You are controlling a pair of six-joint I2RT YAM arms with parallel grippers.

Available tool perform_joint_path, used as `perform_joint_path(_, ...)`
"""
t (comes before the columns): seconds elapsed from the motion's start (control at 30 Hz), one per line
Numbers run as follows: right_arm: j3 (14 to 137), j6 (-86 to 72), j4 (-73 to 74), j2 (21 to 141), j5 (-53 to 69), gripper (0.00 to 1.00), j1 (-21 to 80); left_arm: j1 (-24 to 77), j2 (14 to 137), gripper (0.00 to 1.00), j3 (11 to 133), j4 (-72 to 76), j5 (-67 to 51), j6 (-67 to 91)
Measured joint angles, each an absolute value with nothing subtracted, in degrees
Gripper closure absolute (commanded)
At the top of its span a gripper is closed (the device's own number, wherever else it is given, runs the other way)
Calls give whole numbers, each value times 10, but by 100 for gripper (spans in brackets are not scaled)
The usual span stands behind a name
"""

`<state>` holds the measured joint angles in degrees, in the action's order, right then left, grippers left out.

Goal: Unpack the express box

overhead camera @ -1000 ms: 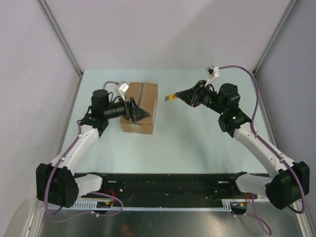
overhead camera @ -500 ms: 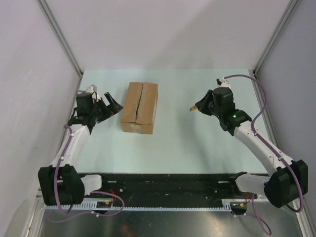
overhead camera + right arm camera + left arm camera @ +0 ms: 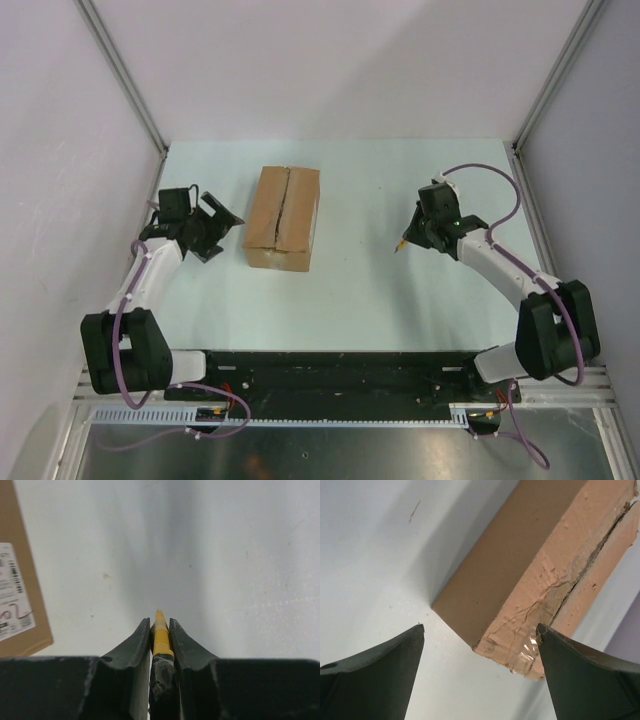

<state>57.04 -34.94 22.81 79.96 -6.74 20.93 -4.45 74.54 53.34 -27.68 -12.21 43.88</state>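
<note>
The express box (image 3: 283,218) is a brown carton lying flat on the pale table, its flaps down and a dark centre seam (image 3: 592,555) running along its top. My left gripper (image 3: 224,230) stands open just left of the box, apart from it; in the left wrist view the box's (image 3: 535,565) near corner shows between my spread left gripper's (image 3: 480,627) fingers. My right gripper (image 3: 412,232) is low over the table right of the box, shut on a yellow-black utility knife (image 3: 401,243). The knife's (image 3: 161,640) yellow tip pokes out between my right gripper's (image 3: 159,621) fingers.
A white shipping label (image 3: 12,597) shows on the box side facing the right arm. Grey walls with metal corner posts (image 3: 125,80) enclose the table on three sides. A black rail (image 3: 320,375) runs along the near edge.
The left arm drew back leftward off the box and its gripper opened wide. The right arm swung down and nearer with the knife, lowering it toward the table.
</note>
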Motion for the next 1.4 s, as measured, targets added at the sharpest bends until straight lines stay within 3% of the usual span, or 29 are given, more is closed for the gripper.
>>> perform_joint_path(0.13,570,-349,231,837,-68,68,204,-50,747,3,531,-288,-128,503)
perform_joint_path(0.27,570,-347,233,855,-74,45,204,-55,747,3,528,-291,-140,550)
perform_joint_path(0.37,569,-344,233,861,-80,36,203,-57,747,3,524,-294,-152,573)
perform_joint_path(0.77,566,-297,166,819,-76,24,232,-58,756,1,524,-297,-189,600)
perform_joint_path(1.0,566,-213,22,799,-41,18,369,-58,756,2,521,-297,-230,608)
perform_joint_path(1.13,566,-163,-78,802,-25,12,458,-58,685,3,489,-302,-255,662)
perform_joint_path(1.17,566,-153,-106,805,-25,7,473,-58,668,3,486,-304,-262,672)
perform_joint_path(1.4,578,-104,-260,880,-32,2,534,-32,628,2,484,-302,-324,756)
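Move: The right hand holds the cutter, whose resting spot on the table is about 9 cm below it, some 5 cm to its right and 2 cm ahead. The box's middle lies about 30 cm to the right hand's left, 6 cm farther out and 5 cm lower. From the open, empty left hand, the box's middle is about 11 cm to the right, 6 cm ahead and 5 cm below. The right hand sinks about 4 cm with the cutter, opens its fingers wide to let go of it onto the table, then lifts and sweeps some 26 cm left towards the box, ending higher and slightly back, with its fingers tipping up and turning roughly 45 degrees counter-clockwise. The left hand stays open near the box's near end, easing right at first and then rising and backing too, ending about 7 cm farther right and 6 cm higher with its left side rolled down some 35 degrees. ##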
